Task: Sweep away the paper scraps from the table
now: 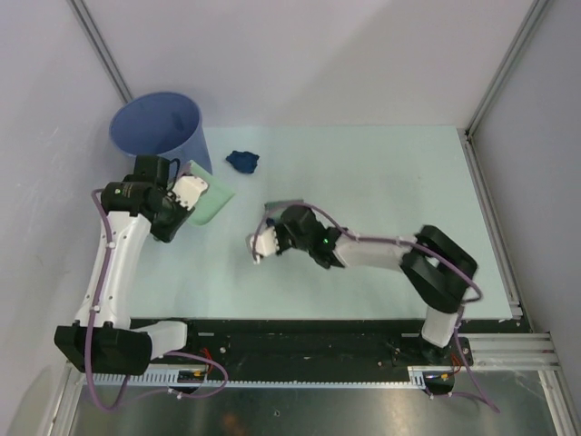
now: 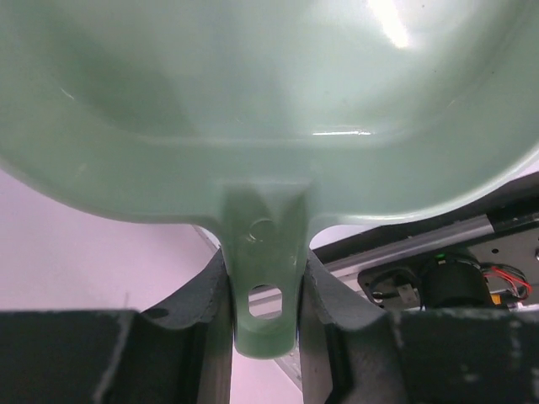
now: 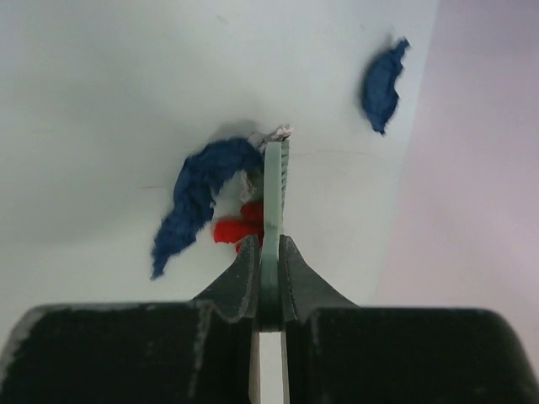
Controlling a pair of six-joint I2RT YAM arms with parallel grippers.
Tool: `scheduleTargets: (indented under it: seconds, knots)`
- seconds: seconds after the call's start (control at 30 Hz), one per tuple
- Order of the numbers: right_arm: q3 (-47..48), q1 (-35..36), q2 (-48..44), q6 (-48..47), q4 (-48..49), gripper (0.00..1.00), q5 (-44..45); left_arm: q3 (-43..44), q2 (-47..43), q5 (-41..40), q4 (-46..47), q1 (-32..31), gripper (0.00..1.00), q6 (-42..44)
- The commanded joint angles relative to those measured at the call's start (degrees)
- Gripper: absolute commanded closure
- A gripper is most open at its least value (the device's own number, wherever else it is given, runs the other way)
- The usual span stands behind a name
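My left gripper (image 2: 263, 282) is shut on the handle of the mint-green dustpan (image 2: 253, 101). In the top view that dustpan (image 1: 211, 204) hangs tilted beside the bucket, with the left gripper (image 1: 184, 194) at its near edge. My right gripper (image 3: 269, 252) is shut on the thin mint-green brush (image 3: 274, 194), seen edge-on over the table (image 1: 381, 182). Paper scraps lie against the brush's left side: a long dark blue one (image 3: 198, 198), a red one (image 3: 229, 230) and a small whitish bit (image 3: 276, 133) at its tip. Another dark blue scrap (image 3: 383, 80) (image 1: 242, 161) lies apart, further back.
A blue bucket (image 1: 163, 127) stands at the table's back left corner, just behind the dustpan. White walls and metal corner rails (image 1: 495, 209) bound the table. The right arm (image 1: 381, 250) stretches left across the table's middle, its gripper (image 1: 265, 243) left of centre.
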Motion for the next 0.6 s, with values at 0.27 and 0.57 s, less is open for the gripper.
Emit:
scheduleTargets:
  seconds: [0.27, 0.57]
  knots:
    - [-11.5, 7.9, -29.0, 33.8, -2.1, 1.00, 19.7, -15.0, 0.9, 1.4, 1.1, -6.9, 1.00, 5.6]
    - [-1.4, 0.7, -30.8, 75.8, -25.8, 1.00, 27.5, -23.6, 10.5, -2.6, 7.2, -10.7, 1.00, 8.7]
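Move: The bunched scraps (dark blue, red and silver) lie just on my side of the brush in my right hand, some 6 cm ahead of that hand, 3 cm to its left and 10 cm below. The separate navy scrap stands about 18 cm ahead, 9 cm left. From my left hand, which holds the dustpan, the bunch is about 18 cm ahead, 21 cm right and 22 cm down; the blue bin is some 27 cm ahead and 5 cm left. My right hand keeps its grip on the brush and sweeps the bunched scraps about 9 cm back towards me, then lifts some 15 cm clear and swings off to the right, turning clockwise and rolling its left side up. Meanwhile my left hand lowers the dustpan about 12 cm, easing back and tilting roughly 25 degrees until its fingers point nearly straight down, to the left of the scraps. ##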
